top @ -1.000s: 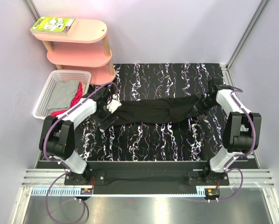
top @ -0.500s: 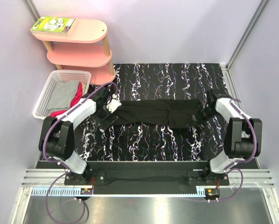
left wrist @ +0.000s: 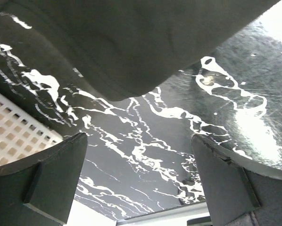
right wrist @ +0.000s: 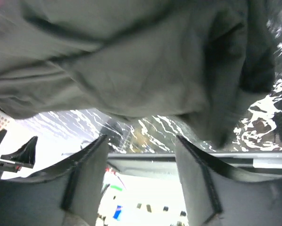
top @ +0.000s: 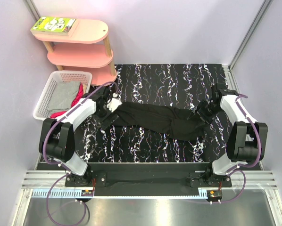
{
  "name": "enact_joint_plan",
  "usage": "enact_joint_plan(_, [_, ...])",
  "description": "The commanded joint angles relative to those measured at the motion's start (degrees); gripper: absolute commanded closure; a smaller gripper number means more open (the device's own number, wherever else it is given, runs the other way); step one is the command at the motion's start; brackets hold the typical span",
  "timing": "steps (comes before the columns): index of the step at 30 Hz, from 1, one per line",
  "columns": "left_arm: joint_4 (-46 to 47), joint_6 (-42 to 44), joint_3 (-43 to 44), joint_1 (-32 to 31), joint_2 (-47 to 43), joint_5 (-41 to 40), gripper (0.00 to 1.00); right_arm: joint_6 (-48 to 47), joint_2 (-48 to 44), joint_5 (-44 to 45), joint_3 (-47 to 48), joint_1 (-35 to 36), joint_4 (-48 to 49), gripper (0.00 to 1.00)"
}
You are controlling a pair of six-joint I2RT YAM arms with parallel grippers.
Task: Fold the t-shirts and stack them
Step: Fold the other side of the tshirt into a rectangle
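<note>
A black t-shirt point(top: 160, 117) lies bunched in a long band across the marbled table top point(top: 145, 146). My left gripper point(top: 109, 104) is at its left end, open. In the left wrist view the shirt's hem point(left wrist: 131, 42) lies beyond the left gripper point(left wrist: 138, 141), with only table between the fingers. My right gripper point(top: 203, 109) is at the shirt's right end, open. In the right wrist view the crumpled cloth point(right wrist: 131, 66) lies just past the right gripper point(right wrist: 141, 141), and nothing sits in the gap. A grey t-shirt point(top: 63, 96) and a red one point(top: 77, 96) lie in the basket.
The white lattice basket point(top: 43, 101) stands on the table's left side. Behind it is a pink three-tier shelf point(top: 84, 54) with a green book point(top: 53, 24) on top. Purple walls close in the back and sides.
My right gripper has opened and let go of the shirt's right end, which has slumped toward the near side. The left gripper stays open at the left end.
</note>
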Motion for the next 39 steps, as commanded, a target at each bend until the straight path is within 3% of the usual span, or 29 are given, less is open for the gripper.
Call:
enact_joint_plan(1, [0.77, 0.92, 3.63, 4.19, 0.82, -0.58, 0.01, -1.80, -0.79, 3.90, 1.21, 0.02, -3.01, 0.30])
enact_joint_plan(9, [-0.64, -1.54, 10.31, 6.32, 5.39, 1.61, 0.01, 0.57, 2.20, -0.22, 6.93, -0.07, -1.44, 0.31])
enact_joint_plan(13, [-1.52, -4.18, 16.36, 5.88, 7.15, 2.49, 0.01, 0.23, 2.11, -1.55, 2.99, 0.28, 1.03, 0.34])
enact_joint_plan(21, [-2.48, -6.20, 24.20, 2.72, 12.68, 2.59, 0.01, -2.77, 1.68, 4.33, -2.04, -0.07, 0.68, 0.35])
enact_joint_plan(31, [-2.40, -5.59, 24.74, 0.34, 16.91, 1.71, 0.01, -5.84, 3.61, 11.89, 2.00, -3.23, -1.25, 0.36])
enact_joint_plan(39, [-1.78, -4.89, 21.22, 0.34, 14.98, 1.18, 0.01, -5.50, 7.99, 11.46, 6.47, -4.38, -0.03, 0.37])
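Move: The folded black t-shirt's left end lies about 6 cm ahead of the left hand, 1 cm to its left and some 4 cm lower; its near-left corner is 3 cm ahead and 2 cm left. The basket's middle stands roughly 15 cm ahead and 25 cm left, about level. From the right hand, the t-shirt's right end is about 5 cm back, 4 cm right and 6 cm lower, its near-right corner some 13 cm back and 3 cm right. Over the t-shirt's left end the open left hand travels about 9 cm forward, first bearing left, then rising and swinging right before sinking to near its starting height. The right hand, already open, bobs forward and back, sinks about 3 cm, then shifts some 5 cm right towards the right end while tilting about 10 degrees. Neither hand closes its fingers. ##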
